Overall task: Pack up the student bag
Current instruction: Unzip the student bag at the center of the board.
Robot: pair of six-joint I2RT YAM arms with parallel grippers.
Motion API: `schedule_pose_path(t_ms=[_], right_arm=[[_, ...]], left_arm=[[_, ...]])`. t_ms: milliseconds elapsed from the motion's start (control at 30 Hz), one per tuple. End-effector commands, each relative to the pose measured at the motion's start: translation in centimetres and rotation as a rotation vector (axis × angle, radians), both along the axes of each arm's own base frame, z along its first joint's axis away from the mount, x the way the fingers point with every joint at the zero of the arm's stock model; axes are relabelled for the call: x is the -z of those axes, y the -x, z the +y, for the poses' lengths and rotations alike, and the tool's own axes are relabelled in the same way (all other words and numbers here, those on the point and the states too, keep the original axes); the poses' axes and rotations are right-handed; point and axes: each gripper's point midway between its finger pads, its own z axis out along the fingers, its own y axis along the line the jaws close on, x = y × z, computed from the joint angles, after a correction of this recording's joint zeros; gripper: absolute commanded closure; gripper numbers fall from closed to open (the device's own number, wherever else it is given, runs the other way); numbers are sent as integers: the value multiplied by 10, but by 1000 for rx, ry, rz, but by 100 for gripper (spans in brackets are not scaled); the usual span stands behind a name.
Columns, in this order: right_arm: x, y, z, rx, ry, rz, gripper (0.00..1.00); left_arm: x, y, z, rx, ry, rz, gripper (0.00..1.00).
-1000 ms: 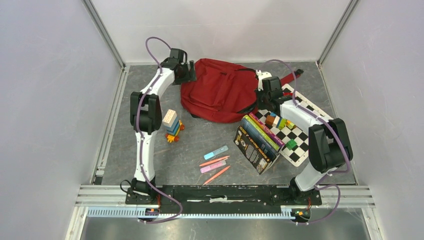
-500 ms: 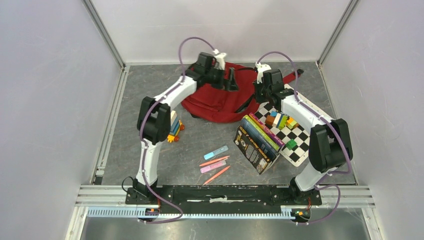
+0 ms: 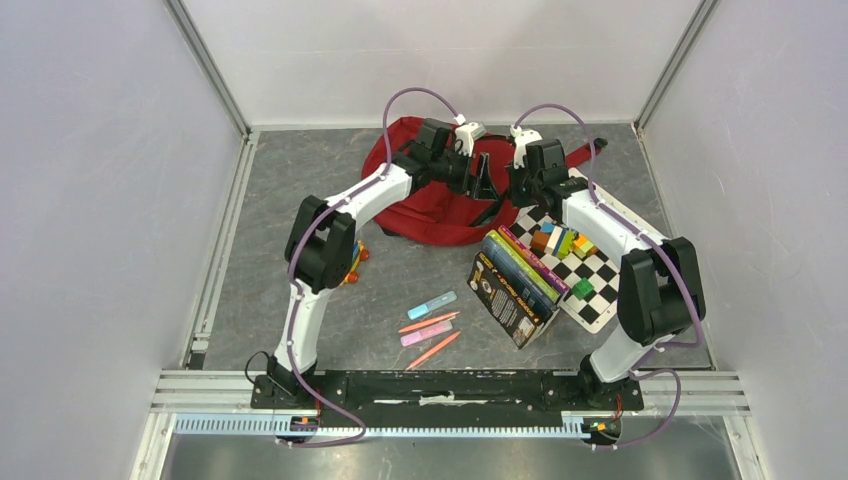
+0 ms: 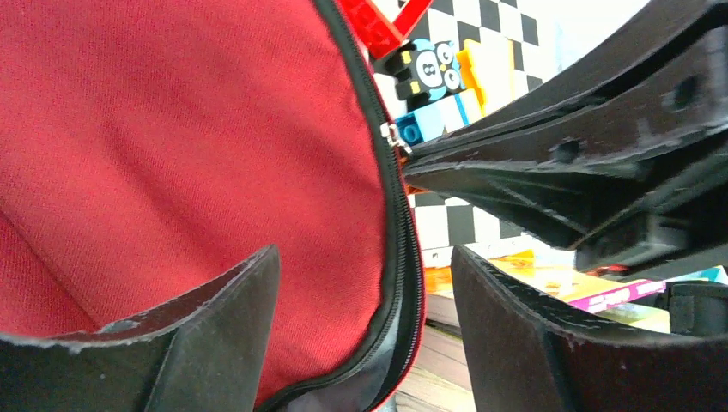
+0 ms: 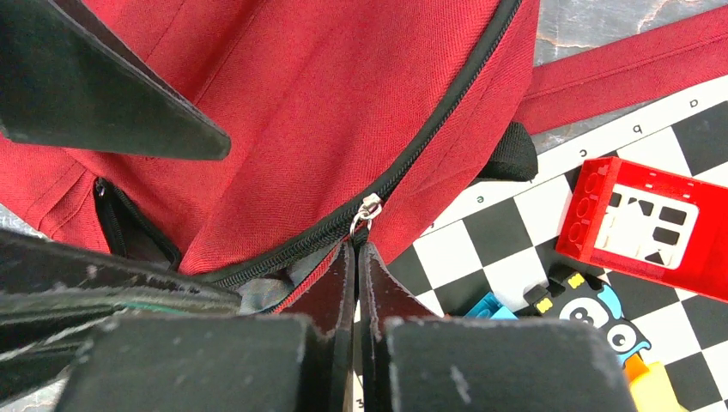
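The student bag (image 3: 440,212), dark red fabric, lies at the back middle of the table. In the right wrist view its zip (image 5: 429,137) curves across the bag (image 5: 300,103), and my right gripper (image 5: 356,251) is shut on the zip pull (image 5: 369,209) at the bag's right edge. My left gripper (image 3: 484,180) hangs over the bag close beside the right gripper (image 3: 512,185). In the left wrist view it (image 4: 365,287) is open, its fingers straddling the zipped edge (image 4: 397,257) without touching it. The zip is parted a little, showing dark lining (image 5: 266,292).
A chessboard (image 3: 598,272) with coloured blocks (image 3: 560,243) lies right of the bag, and a red box (image 5: 648,223) rests on it. A stack of books (image 3: 515,282) stands in front. Pens and markers (image 3: 430,322) lie mid-table. A block tower (image 3: 355,262) shows behind the left arm.
My left arm has swung from the bag's left side across the bag to its right edge, next to the right gripper. The right gripper has stayed in place.
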Motion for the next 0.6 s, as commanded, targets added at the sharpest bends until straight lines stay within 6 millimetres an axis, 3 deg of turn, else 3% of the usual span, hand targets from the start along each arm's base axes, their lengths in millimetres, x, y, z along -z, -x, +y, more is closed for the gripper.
schedule_pose_path(t_ms=[0, 200, 233, 333, 400, 567], right_arm=[[-20, -7, 7, -6, -36, -42, 100], [-22, -8, 6, 2, -32, -48, 100], [-22, -9, 5, 6, -28, -51, 100], [-23, -14, -1, 24, 7, -67, 100], [-26, -18, -10, 45, 54, -85, 100], [-34, -33, -35, 125, 169, -121, 100]], left_arm=[[22, 3, 2, -8, -54, 5, 22], [35, 17, -10, 41, -55, 31, 24], [38, 21, -12, 54, -55, 38, 34], [45, 28, -11, 83, -69, 60, 76], [46, 32, -8, 88, -85, 65, 95], [48, 45, 4, 85, -136, 36, 98]])
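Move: The front zipper edge of the student bag, just behind the slider, lies about 5 cm below the open left fingers, 2 cm back and 1 cm to their right; the slider itself is level ahead, some 4 cm right and 2 cm lower. The books stand roughly 21 cm back and 7 cm right, the toy bricks 10 cm back and 18 cm right. From the right hand, already pinching the zipper pull, that edge is about 3 cm back, 4 cm left, 3 cm lower. Bring the left gripper down about 5 cm and back some 3 cm onto the bag's zipper edge behind the slider, shutting its fingers in the second half of the descent so they pinch the zipper tape. Keep the right fingers closed on the pull and hold still, then at the end draw it about 2 cm to the right and slightly forward, away from the left hand. ##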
